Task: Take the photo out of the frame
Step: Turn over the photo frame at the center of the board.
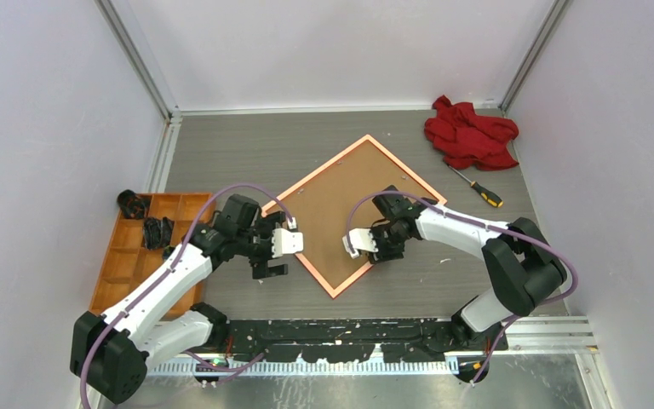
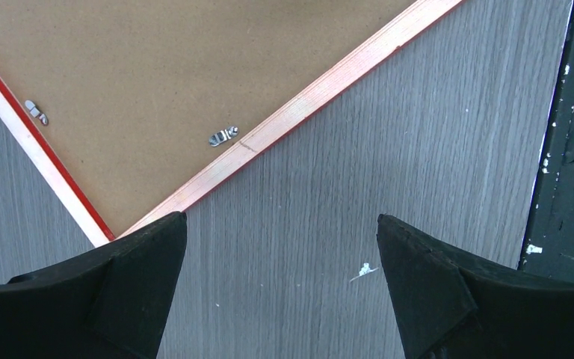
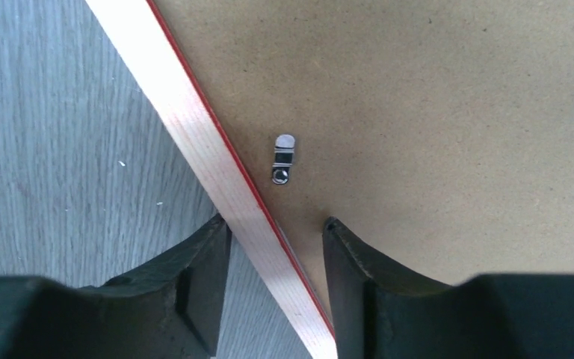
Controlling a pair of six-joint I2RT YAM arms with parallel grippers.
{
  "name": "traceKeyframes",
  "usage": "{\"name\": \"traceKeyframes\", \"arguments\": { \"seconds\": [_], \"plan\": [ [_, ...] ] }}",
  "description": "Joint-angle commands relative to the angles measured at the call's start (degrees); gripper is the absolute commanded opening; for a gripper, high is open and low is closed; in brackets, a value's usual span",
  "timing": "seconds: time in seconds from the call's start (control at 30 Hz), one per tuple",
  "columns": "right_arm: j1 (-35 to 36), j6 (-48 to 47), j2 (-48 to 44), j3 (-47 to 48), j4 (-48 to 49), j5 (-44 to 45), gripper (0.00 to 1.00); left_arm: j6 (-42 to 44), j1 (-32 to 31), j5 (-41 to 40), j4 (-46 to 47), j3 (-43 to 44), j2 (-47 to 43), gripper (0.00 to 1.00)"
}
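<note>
The frame (image 1: 406, 169) lies face down on the grey table, turned like a diamond, its orange-pink back rim (image 2: 306, 101) up. The brown backing board (image 1: 341, 204) fills it, held by small metal clips (image 2: 223, 136) (image 3: 285, 158). The photo is hidden under the board. My right gripper (image 1: 368, 254) (image 3: 276, 223) straddles the near-right rim (image 3: 187, 127), one finger outside over the table, the other over the board (image 3: 433, 112); the jaws stand partly open with gaps beside the rim. My left gripper (image 1: 270, 271) (image 2: 282, 224) hangs wide open over bare table just off the frame's left corner.
A red cloth (image 1: 470, 132) is bunched at the back right, with a screwdriver (image 1: 477, 189) just in front of it. An orange compartment tray (image 1: 140, 256) holding dark parts stands at the left. A black rail (image 1: 349, 332) runs along the near edge.
</note>
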Motion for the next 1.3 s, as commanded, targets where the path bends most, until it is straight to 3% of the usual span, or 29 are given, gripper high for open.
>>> {"name": "traceKeyframes", "arguments": {
  "seconds": [0.0, 0.1, 0.4, 0.67, 0.8, 1.0, 1.13, 1.27],
  "plan": [
    [0.3, 0.2, 1.7, -0.1, 0.8, 1.0, 0.47, 1.6, 0.3, 1.5, 0.9, 1.2, -0.2, 1.00],
    [0.2, 0.1, 1.5, -0.2, 0.0, 0.8, 0.42, 2.5, 0.3, 1.9, -0.3, 2.4, 0.4, 1.00],
    [0.3, 2.0, -2.3, 2.4, -3.7, -4.6, 0.01, 5.8, 0.3, 4.1, -2.4, 5.2, 1.5, 1.00],
    [1.0, 4.7, -3.6, 9.9, -10.4, -11.5, 0.01, 8.5, 0.2, 8.6, -1.0, 4.7, 0.8, 1.00],
    [1.0, 6.5, -2.3, 15.4, -15.2, -14.5, 0.01, 15.1, 0.0, 11.3, -1.2, 1.5, 0.0, 1.00],
    [0.9, 7.9, -0.8, 19.4, -17.2, -15.2, 0.01, 21.5, -0.5, 7.6, 1.2, -3.0, -1.0, 1.00],
    [1.0, 8.5, 0.3, 21.8, -19.5, -16.7, 0.01, 21.5, -1.0, 2.3, 9.8, -8.1, -1.2, 1.00],
    [1.0, 9.2, 1.6, 24.9, -22.4, -18.4, 0.01, 19.0, -1.0, -3.0, 24.8, -14.2, -1.1, 1.00]
  ]
}}
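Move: My right hand's half-open fingers straddle the photo frame's near-right rail, practically at the hand point. A silver clip lies 2 cm left and 1 cm ahead of it, and the frame's near corner about 8 cm back and 9 cm left. For my wide-open left hand the near-left rail's middle is some 4 cm right, 1 cm ahead and 9 cm below, with the left corner about 11 cm ahead, 3 cm left. I close my right fingers on the near-right rail, then lift it about 8 cm while carrying it some 5 cm left, tilting the wrist a little. My left hand, fingers still wide open, first rises 2 cm while easing right, then drops about 6 cm beside the near-left rail, near its front end, turning some 20 degrees clockwise. ##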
